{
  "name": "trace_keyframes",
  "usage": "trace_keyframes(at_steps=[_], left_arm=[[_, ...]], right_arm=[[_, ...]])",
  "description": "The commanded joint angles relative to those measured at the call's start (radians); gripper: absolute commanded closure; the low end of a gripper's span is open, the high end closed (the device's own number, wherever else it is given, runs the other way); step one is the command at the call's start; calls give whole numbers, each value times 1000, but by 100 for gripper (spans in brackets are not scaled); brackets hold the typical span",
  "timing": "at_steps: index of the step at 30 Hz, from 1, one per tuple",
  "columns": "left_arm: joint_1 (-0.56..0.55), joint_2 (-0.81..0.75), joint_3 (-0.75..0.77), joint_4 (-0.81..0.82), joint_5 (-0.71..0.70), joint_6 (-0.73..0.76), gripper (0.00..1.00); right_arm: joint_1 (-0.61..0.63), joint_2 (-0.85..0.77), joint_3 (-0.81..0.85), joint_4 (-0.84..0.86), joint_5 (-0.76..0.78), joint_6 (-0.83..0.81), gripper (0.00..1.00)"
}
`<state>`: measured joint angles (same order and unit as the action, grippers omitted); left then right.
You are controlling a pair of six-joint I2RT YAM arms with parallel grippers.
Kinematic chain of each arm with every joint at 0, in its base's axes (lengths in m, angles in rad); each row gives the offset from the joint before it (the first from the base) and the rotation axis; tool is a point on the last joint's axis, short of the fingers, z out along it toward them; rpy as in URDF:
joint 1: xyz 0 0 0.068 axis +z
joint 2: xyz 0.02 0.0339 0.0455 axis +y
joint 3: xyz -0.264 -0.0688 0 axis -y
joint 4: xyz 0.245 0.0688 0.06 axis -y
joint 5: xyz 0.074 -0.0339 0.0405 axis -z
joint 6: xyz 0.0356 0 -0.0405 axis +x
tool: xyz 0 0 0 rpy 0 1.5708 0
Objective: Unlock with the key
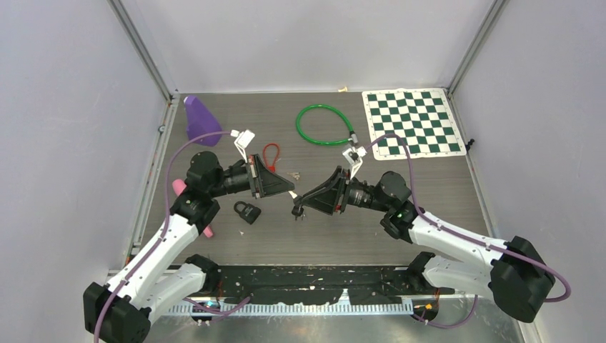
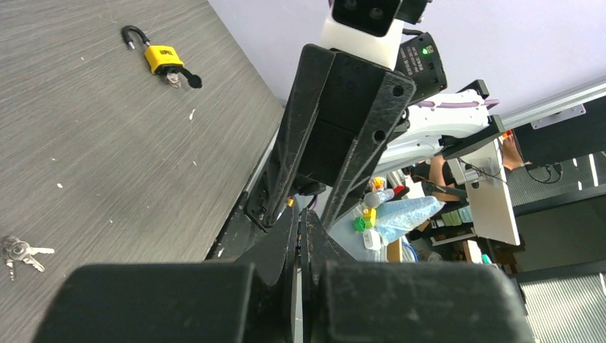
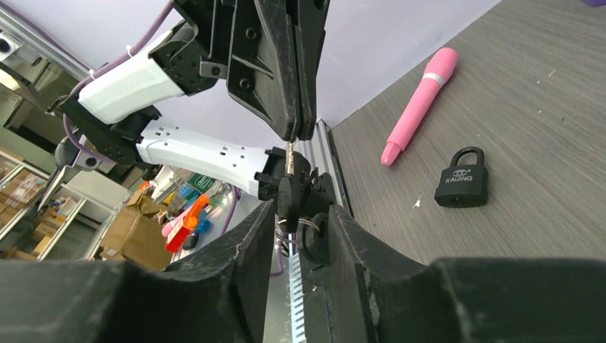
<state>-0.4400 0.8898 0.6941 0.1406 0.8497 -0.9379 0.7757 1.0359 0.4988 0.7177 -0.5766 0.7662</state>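
A key with a black head [image 3: 289, 194] and a silver blade [image 3: 289, 151] hangs in the air between my two grippers. My left gripper [image 1: 289, 191] [image 2: 300, 221] is shut on the blade's tip, coming down from the top of the right wrist view. The jaws of my right gripper [image 1: 296, 207] [image 3: 300, 211] stand apart around the black head and its ring, with a gap on the right side. A black padlock [image 1: 246, 211] [image 3: 462, 179] lies on the table below my left gripper. A yellow padlock [image 2: 164, 61] with a key in it lies further off.
A loose bunch of keys [image 1: 293, 174] [image 2: 18, 250], a red lock [image 1: 270, 153] and a green cable loop [image 1: 325, 125] lie behind the grippers. A pink pen [image 3: 421, 103] lies at the left, a purple cone [image 1: 200, 120] at the back left, a checkered board [image 1: 413, 123] at the back right.
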Motion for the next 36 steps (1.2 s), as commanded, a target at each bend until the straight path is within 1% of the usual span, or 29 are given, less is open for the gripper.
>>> trace_keyframes(at_steps=[1,7,15,17,19,20,22,23,24,25,26,28,29,30,31,33,36], left_arm=[[3,-1,35,61,41,-37,100],[3,4,30,76,45,-53,100],[3,9,29,82,47,-62,100],[3,8,28,86,46,-67,100],[3,5,25,82,42,-68,100],[5,3,27,63,34,-63,100],[21,-4,34,5,12,-41,100],[38,-10,36,-35,1,-29,97],[59,-19,37,-82,-13,-19,91],[88,-29,38,-141,-29,-6,82],[121,-36,39,-206,-47,8,69],[182,-48,55,-388,-121,60,36],[205,-49,72,-496,-173,95,21],[221,-45,93,-611,-244,132,10],[230,-40,118,-712,-321,159,2],[237,-25,155,-876,-483,212,0],[243,7,194,-1042,-698,233,0]], right_arm=[[-1,23,41,89,-61,13,63],[-1,51,38,140,-78,39,72],[-2,84,34,209,-96,79,76],[-1,88,34,222,-96,83,80],[-1,91,32,231,-96,88,86],[-1,92,30,232,-96,89,91],[-1,92,25,231,-91,90,94],[-2,93,24,229,-88,91,94],[-3,93,21,225,-87,90,95],[-3,94,20,212,-85,84,95],[-3,94,18,206,-84,79,95],[-5,96,15,184,-80,67,95],[-7,96,15,169,-77,58,95],[-8,96,15,161,-76,54,95],[-11,97,15,143,-73,45,95],[-14,98,13,124,-69,31,95],[-20,103,8,111,-70,18,95]])
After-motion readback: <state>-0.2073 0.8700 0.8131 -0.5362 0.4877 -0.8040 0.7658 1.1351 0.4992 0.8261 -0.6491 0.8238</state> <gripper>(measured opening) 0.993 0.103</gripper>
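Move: The key with the black head is held by its blade in the left fingers, its middle about 2 cm back and 2 cm below the left hand. From the right hand it lies about 1 cm ahead, left and above, its head between the part-open fingers. From the left hand, the black padlock lies some 14 cm left, about level fore and aft, and 24 cm below; loose silver keys lie about 10 cm ahead with no sideways offset, 25 cm below. The key's black head is pinched by the right fingers, which close while that hand eases only about 1 cm left and slightly back. Then the left fingers open wide, let go of the blade and pull away left, down and forward, some 13 cm in all, towards the black padlock, the wrist turning about 40 degrees so the fingers swing forward and tip down. ##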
